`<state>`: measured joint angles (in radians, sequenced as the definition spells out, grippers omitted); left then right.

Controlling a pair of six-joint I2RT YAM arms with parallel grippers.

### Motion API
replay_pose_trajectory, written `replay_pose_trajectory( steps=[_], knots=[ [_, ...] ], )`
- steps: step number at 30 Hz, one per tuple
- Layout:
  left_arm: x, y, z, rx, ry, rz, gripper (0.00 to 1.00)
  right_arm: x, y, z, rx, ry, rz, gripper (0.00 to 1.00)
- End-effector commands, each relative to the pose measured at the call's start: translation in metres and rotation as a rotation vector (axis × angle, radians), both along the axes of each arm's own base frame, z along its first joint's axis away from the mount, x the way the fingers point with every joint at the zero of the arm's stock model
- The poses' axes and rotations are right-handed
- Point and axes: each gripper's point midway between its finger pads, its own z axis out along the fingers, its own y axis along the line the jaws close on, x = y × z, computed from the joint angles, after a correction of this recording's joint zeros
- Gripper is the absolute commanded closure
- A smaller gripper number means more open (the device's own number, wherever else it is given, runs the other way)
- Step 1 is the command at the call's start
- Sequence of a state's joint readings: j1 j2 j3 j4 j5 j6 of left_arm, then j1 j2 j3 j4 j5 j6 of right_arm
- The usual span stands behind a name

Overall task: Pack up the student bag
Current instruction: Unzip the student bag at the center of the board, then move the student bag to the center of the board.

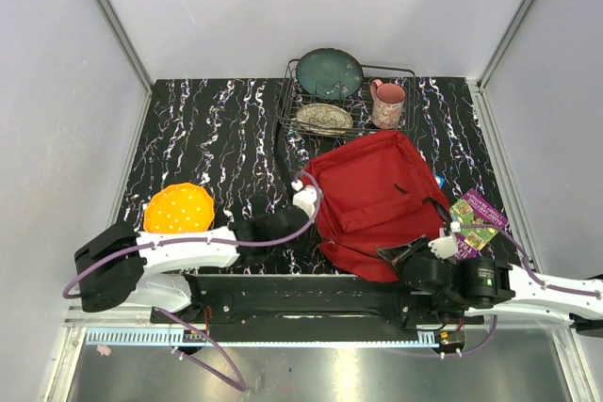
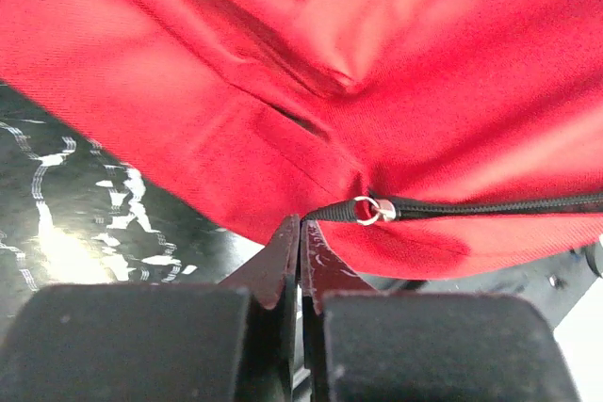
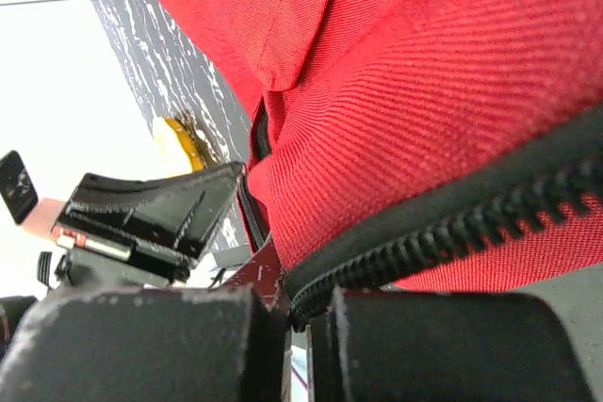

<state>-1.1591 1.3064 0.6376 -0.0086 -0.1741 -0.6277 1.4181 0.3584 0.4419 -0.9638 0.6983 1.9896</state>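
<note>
The student bag (image 1: pixel 372 197), a red fabric backpack with black zipper trim, lies flat on the marbled black table. My left gripper (image 1: pixel 303 221) is at its left edge. In the left wrist view the left gripper (image 2: pixel 301 224) is shut, pinching the black zipper pull cord (image 2: pixel 334 213) that runs to a small metal ring (image 2: pixel 374 210). My right gripper (image 1: pixel 403 256) is at the bag's near edge. The right wrist view has the right gripper (image 3: pixel 307 297) shut on the black zipper strip (image 3: pixel 443 233) of the bag (image 3: pixel 424 91).
A wire dish rack (image 1: pixel 407 72) at the back holds a green plate (image 1: pixel 329 72), a patterned plate (image 1: pixel 324 119) and a pink mug (image 1: pixel 387 104). A yellow dotted plate (image 1: pixel 178 209) lies at the left. Books, one of them purple and green, lie right of the bag.
</note>
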Motion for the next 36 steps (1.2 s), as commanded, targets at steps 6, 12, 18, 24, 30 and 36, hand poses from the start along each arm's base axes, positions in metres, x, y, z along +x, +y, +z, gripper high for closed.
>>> replay_pose_trajectory(
  steps=[6,12,18,24,30,36],
  knots=[
    [0.053,0.068,-0.045,0.273,0.039,0.225,1.00,0.010,-0.015,-0.006,-0.104,-0.088,-0.007,1.00],
    [0.054,0.075,-0.054,0.321,0.077,0.276,1.00,0.013,0.002,0.008,-0.170,-0.140,0.050,1.00],
    [0.053,0.062,-0.005,0.138,-0.023,0.217,0.56,0.015,0.038,0.035,-0.211,-0.268,0.195,1.00],
    [0.064,0.101,0.064,0.059,-0.188,0.355,0.09,0.012,0.072,0.063,-0.337,-0.365,0.375,1.00],
    [0.064,0.147,0.107,-0.011,-0.290,0.515,0.01,-0.013,0.133,0.116,-0.269,-0.601,0.701,1.00],
    [0.062,0.167,0.120,-0.008,-0.322,0.572,0.01,-0.036,0.165,0.128,-0.206,-0.693,0.888,1.00]
  ],
)
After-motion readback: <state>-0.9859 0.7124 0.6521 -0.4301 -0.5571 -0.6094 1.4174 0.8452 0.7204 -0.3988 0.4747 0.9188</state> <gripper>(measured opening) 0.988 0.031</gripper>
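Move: The left fingers already pinch the zipper's end tab, its slider about 2 cm right and 1 cm back; the bag's middle is some 12 cm ahead and 14 right, the black strap 18 ahead and 8 left. The right hand already holds the zipper edge; from it the slider lies roughly 13 cm left, 2 ahead and 3 below, the bag's middle 13 ahead and 1 left, the purple book 7 ahead and 23 right. Left releases the zipper end, withdrawing 15 cm left and up; right carries its zipper edge 12 cm left and up. ##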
